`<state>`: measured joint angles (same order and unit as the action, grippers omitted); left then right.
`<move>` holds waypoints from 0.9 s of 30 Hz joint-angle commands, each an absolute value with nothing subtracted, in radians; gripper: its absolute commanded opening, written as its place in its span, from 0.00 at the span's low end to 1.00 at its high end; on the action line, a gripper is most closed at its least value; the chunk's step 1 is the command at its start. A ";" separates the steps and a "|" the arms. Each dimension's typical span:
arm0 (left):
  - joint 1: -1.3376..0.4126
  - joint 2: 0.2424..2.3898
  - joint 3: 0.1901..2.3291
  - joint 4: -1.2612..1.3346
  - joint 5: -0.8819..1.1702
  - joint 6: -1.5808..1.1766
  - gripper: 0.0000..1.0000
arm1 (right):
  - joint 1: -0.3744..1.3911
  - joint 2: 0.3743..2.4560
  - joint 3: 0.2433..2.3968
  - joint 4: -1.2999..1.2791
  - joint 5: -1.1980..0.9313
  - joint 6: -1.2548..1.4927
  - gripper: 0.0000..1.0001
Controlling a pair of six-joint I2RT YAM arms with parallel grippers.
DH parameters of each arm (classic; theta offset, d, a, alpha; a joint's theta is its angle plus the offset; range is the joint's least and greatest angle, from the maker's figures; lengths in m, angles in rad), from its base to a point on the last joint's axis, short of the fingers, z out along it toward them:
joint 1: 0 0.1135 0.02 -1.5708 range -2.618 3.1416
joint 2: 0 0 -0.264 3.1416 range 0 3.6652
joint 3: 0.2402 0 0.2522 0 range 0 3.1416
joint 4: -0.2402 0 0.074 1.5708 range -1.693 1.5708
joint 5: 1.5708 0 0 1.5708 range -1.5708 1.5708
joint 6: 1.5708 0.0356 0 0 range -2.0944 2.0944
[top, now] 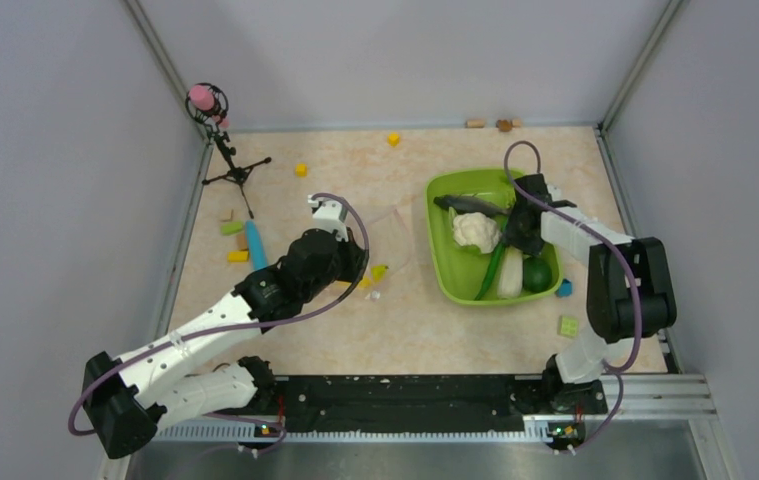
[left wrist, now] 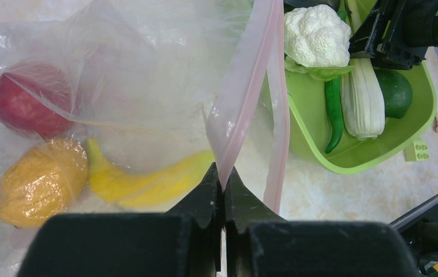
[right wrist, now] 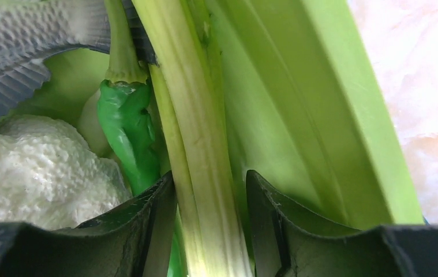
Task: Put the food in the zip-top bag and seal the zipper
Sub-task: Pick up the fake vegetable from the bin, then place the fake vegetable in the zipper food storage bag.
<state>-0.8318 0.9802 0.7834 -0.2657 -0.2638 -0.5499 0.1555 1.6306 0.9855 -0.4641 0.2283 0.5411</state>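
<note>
The clear zip-top bag (left wrist: 135,75) lies crumpled, with a red tomato (left wrist: 23,104), an orange-yellow piece (left wrist: 40,182) and a yellow banana (left wrist: 147,179) inside it. My left gripper (left wrist: 224,173) is shut on the pink zipper (left wrist: 245,86) and holds one lip of the mouth up. In the lime-green tray (top: 445,270) lie a white cauliflower (top: 476,232), a green chili (left wrist: 334,112), a white vegetable with a pale green leafy stalk (right wrist: 193,115) and a dark green item (left wrist: 398,92). My right gripper (right wrist: 210,184) reaches into the tray, its jaws closing round that stalk.
A grey ridged toy (right wrist: 20,46) lies at the tray's far end. Small blocks are scattered about: a cluster (top: 238,240) at the left, yellow ones (top: 300,170) further back, a green one (top: 568,326) near the right arm. A microphone stand (top: 223,140) occupies the back left corner.
</note>
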 commanded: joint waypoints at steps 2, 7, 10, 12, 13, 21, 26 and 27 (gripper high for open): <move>-0.828 0.982 0.806 -0.250 -0.278 -0.540 0.00 | 0.145 1.659 1.020 -0.396 0.184 0.542 0.38; -0.828 0.973 0.812 -0.252 -0.269 -0.542 0.00 | 0.146 1.560 0.980 -0.364 0.198 0.544 0.21; -0.828 0.969 0.828 -0.261 -0.251 -0.550 0.00 | 0.145 1.438 0.943 -0.337 0.222 0.517 0.19; -0.828 0.968 0.842 -0.266 -0.233 -0.558 0.00 | 0.146 1.348 0.911 -0.306 0.232 0.490 0.18; -0.828 0.969 0.851 -0.269 -0.221 -0.561 0.00 | 0.145 1.299 0.892 -0.287 0.234 0.477 0.17; -0.829 0.990 0.995 -0.379 -0.160 -0.585 0.00 | 0.145 0.993 0.777 -0.159 0.281 0.429 0.09; -0.828 1.006 1.082 -0.452 -0.130 -0.583 0.00 | 0.144 0.857 0.737 -0.016 0.222 0.375 0.06; -0.829 1.012 1.092 -0.464 -0.120 -0.583 0.00 | 0.145 0.835 0.731 0.008 0.202 0.366 0.06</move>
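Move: The celery's long stalk already lies between the right hand's half-open fingers, its middle about 2 cm ahead and 1 cm lower. From that hand the green chili is some 4 cm left and 4 cm back, the cauliflower about 9 cm left and 2 cm ahead, and the dark green round vegetable roughly 4 cm right and 7 cm back. From the left hand, the celery is about 34 cm right, 9 cm ahead and 17 cm down. The celery is pinched just above its pale, thick base as the right fingers close from half open, then lifted about 18 cm straight up out of the green bin, the wrist tipping the fingers up some 40 degrees towards forward. The left hand keeps its pinch on the bag's rim and, later on, raises it roughly 7 cm, easing slightly right. ##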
